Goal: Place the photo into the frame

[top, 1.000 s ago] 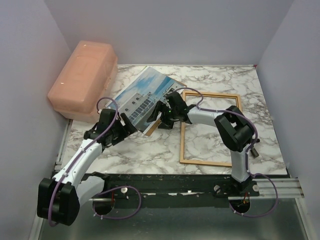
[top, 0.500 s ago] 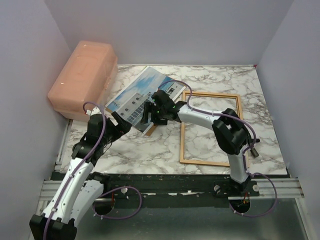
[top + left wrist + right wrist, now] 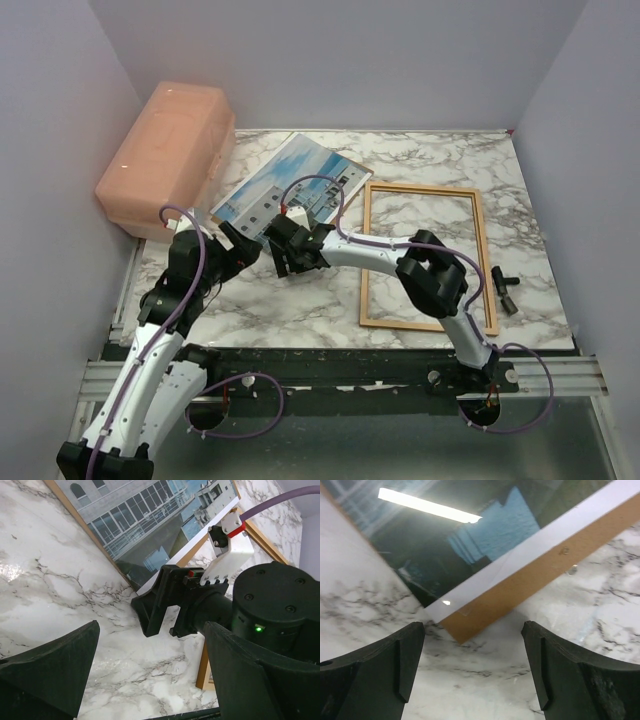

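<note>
The photo (image 3: 290, 183), a print of a white building against blue sky, lies flat on a brown backing board (image 3: 262, 235) at the back left of the marble table. The orange-brown frame (image 3: 365, 250) lies flat to its right with nothing inside it. My right gripper (image 3: 291, 260) hovers open over the board's near corner. In the right wrist view the photo's white edge (image 3: 530, 545) and the board (image 3: 535, 580) show just beyond the open right gripper (image 3: 472, 675). My left gripper (image 3: 243, 252) stands open a little to the left, and in its own view, left gripper (image 3: 155, 680), my right gripper shows between the fingers, over the marble.
A pink plastic box (image 3: 165, 160) stands at the back left against the wall. A small black T-shaped part (image 3: 505, 290) lies right of the frame. Purple walls close in the table on three sides. The frame's near-left corner (image 3: 203, 667) shows in the left wrist view.
My right gripper slid left along the photo's near edge to the board's near corner. My left arm drew back and to the left. The photo and frame stayed put.
</note>
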Controlling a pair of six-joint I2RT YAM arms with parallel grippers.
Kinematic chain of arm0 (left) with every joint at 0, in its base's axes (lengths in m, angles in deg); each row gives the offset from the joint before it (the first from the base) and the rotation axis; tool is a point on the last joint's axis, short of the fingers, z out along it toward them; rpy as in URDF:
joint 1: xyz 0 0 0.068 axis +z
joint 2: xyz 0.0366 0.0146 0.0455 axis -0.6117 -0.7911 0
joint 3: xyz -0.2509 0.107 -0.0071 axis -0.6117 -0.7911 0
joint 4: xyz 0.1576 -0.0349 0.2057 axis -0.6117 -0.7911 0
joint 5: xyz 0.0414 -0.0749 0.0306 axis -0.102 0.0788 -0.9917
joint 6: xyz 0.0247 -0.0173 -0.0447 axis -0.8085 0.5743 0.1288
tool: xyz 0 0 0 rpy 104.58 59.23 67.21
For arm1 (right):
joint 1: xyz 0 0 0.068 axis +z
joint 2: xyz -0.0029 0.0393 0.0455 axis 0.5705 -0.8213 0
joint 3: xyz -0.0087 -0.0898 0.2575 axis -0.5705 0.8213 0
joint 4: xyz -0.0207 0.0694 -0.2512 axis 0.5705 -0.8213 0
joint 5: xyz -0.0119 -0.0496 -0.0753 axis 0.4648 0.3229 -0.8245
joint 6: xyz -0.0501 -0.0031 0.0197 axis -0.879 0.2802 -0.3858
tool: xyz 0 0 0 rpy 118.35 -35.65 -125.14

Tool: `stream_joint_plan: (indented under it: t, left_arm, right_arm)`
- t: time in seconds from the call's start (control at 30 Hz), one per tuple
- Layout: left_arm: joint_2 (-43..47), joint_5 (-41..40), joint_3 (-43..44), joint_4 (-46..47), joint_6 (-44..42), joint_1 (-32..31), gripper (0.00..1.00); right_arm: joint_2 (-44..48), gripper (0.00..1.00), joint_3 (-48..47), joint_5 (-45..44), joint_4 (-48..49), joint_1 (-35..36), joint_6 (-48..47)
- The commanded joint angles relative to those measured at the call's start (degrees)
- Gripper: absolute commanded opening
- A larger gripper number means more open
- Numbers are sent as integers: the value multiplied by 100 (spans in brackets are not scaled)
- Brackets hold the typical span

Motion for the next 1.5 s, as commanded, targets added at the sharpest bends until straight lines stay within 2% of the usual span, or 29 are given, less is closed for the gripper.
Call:
stream_joint_plan:
  t: [0.0,0.17,0.27,0.6,0.7,0.8,0.97,1.2,1.47]
  left_arm:
    - [-79,-103,88,-30,-33,26,88]
    - [-99,-96,30,2,-33,26,88]
    - [-138,-103,12,6,-42,26,88]
    - [-488,-99,-82,7,-42,26,88]
    - [-733,-98,-120,82,-63,26,89]
    - [-1085,70,-88,83,-165,26,89]
    - [-1821,-51,169,-68,-367,27,89]
    - [-3085,-760,1187,-749,-819,26,92]
    - [-4547,-1178,2165,-1109,-1158,26,93]
  right_arm:
    - [-373,88,-143,-1178,-812,76,-47]
    - [-219,87,216,-1638,-874,69,74]
    - [-1,87,546,-1618,-726,-14,150]
    - [632,87,1507,-483,90,-856,318]
    - [798,87,1753,216,389,-1134,423]
    - [1070,87,2187,915,891,-1479,563]
    - [1482,87,2322,1196,1142,-1537,439]
    - [1637,88,2157,1713,1299,-1832,424]
    - [1595,88,2038,2357,1562,-2416,424]
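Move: The photo's near corner lies practically between the right hand's open fingers, about 1 cm ahead, 1 cm left and 2 cm below; the photo's middle is some 13 cm ahead and 1 cm left, and the frame's middle about 25 cm right and 1 cm ahead, both about 2 cm below. From the raised left hand, that corner is roughly 7 cm ahead, 7 cm right and 16 cm down; the pink box sits about 21 cm ahead, 13 cm left and 10 cm below. With its left finger against the photo's near-left edge by the corner, the open right hand pushes the corner right towards the frame, low over the table, for about 11 cm, then edges forward, its wrist turning clockwise. The left hand, open too, sinks some 8 cm and then reaches forward towards the photo, its fingers tipping down. ##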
